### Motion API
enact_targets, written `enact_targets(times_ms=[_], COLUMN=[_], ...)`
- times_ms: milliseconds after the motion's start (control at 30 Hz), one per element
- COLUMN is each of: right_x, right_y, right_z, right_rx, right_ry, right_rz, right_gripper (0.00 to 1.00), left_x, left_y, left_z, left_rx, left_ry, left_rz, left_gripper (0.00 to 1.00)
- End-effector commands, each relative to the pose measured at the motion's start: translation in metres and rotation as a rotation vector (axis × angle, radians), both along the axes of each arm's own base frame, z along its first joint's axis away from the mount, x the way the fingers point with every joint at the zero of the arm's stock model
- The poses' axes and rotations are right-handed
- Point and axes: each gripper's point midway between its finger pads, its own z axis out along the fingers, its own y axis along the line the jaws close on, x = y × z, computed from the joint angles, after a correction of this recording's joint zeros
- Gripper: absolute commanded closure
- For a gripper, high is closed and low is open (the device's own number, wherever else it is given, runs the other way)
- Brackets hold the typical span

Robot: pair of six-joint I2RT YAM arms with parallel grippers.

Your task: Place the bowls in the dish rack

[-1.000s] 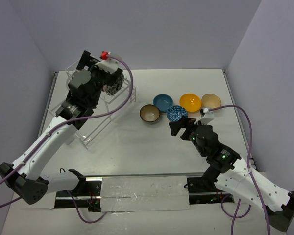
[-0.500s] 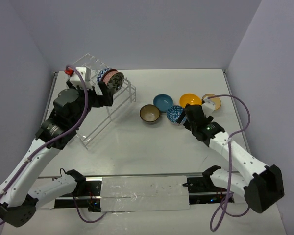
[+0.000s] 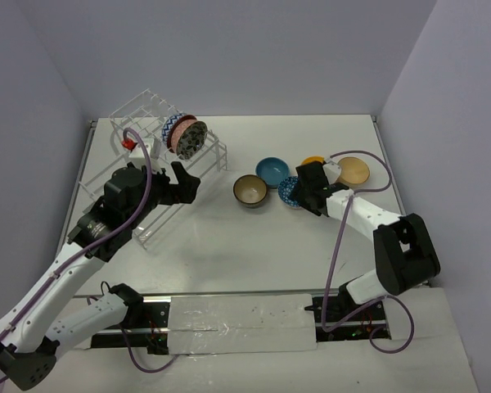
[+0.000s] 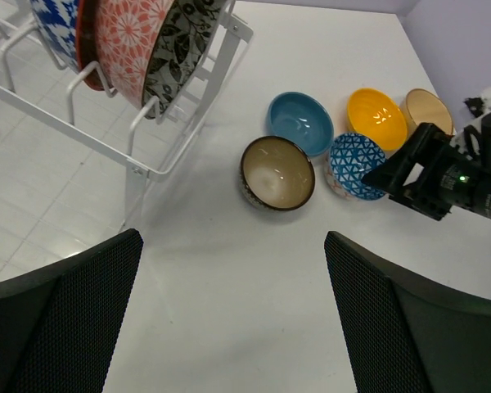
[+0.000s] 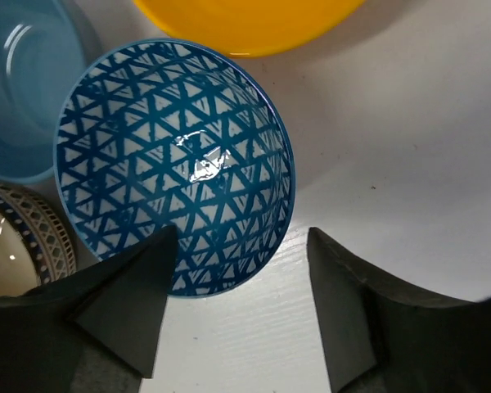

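The white wire dish rack (image 3: 151, 123) stands at the far left and holds three patterned bowls on edge: blue (image 4: 53, 24), salmon (image 4: 127, 41) and grey (image 4: 180, 41). On the table sit a dark brown bowl with a gold inside (image 3: 250, 191), a teal bowl (image 3: 272, 171), a blue triangle-patterned bowl (image 5: 176, 164), an orange-yellow bowl (image 4: 376, 119) and a tan bowl (image 3: 353, 171). My right gripper (image 5: 241, 286) is open and straddles the near rim of the blue patterned bowl, one finger (image 5: 131, 303) over its inside. My left gripper (image 4: 233, 319) hangs open and empty high up, just in front of the bowls in the rack.
The bowls on the table lie close together, some with rims touching. The right arm's cable (image 3: 360, 155) loops over the tan bowl. Walls close the table at the back and on both sides.
The left arm has drawn back from the bowls in the rack, leaving the grey bowl there. The right gripper has reached forward onto the blue patterned bowl and its jaws have narrowed.
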Motion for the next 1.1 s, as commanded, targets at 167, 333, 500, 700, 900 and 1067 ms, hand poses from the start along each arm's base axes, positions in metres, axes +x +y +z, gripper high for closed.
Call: enact_targets(times_ms=[167,333,500,700,900,1067], right_x=[0.02,0.018,0.017,0.012,0.001,-0.013], right_y=[-0.003,-0.012,-0.02,-0.024,-0.033,-0.035], right_z=[-0.007,-0.012,-0.015,-0.019,0.019,0.07], right_rx=[0.042,0.026,0.013,0.002,-0.006,-0.019], right_ry=[-0.031,-0.034,-0.035,-0.037,-0.147,-0.306], right_rz=[-0.063,-0.092,-0.109,-0.11,-0.099,-0.059], right_gripper=[0.39,0.56,0.69,0.89,1.0,1.0], left_x=[-0.002,0.001,0.004,0.005,0.005,0.013], left_y=[-0.027,-0.043,-0.06,-0.093,-0.124,-0.142], left_z=[0.004,0.002,0.001,-0.009,-0.012,-0.007], left_rx=[-0.107,-0.14,-0.168,-0.164,-0.162,-0.153], left_ry=[0.013,0.037,0.055,0.095,0.108,0.105], left_rz=[-0.089,-0.118,-0.124,-0.161,-0.182,-0.149], left_gripper=[0.01,0.01,0.01,0.01,0.01,0.01])
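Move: The blue patterned bowl's middle is about 4 cm ahead of the right hand, 2 cm left and 3 cm lower, its near rim already between the open fingers. The plain blue bowl is 10 cm ahead and 8 cm left, the yellow bowl 10 cm ahead and 4 cm right. From the left hand, the patterned bowl is roughly 12 cm ahead, 27 cm right and 23 cm below; the brown bowl is level with it, 14 cm right. The blue patterned bowl's near right rim gets pinched by the right hand, which sinks about 2 cm with a small drift forward and right, closing its fingers, then draws back, up and a little right with the bowl. Meanwhile the left hand, empty and wide open, swings some 13 cm right and 5 cm down towards the bowl, turning slightly clockwise and tipping down. ##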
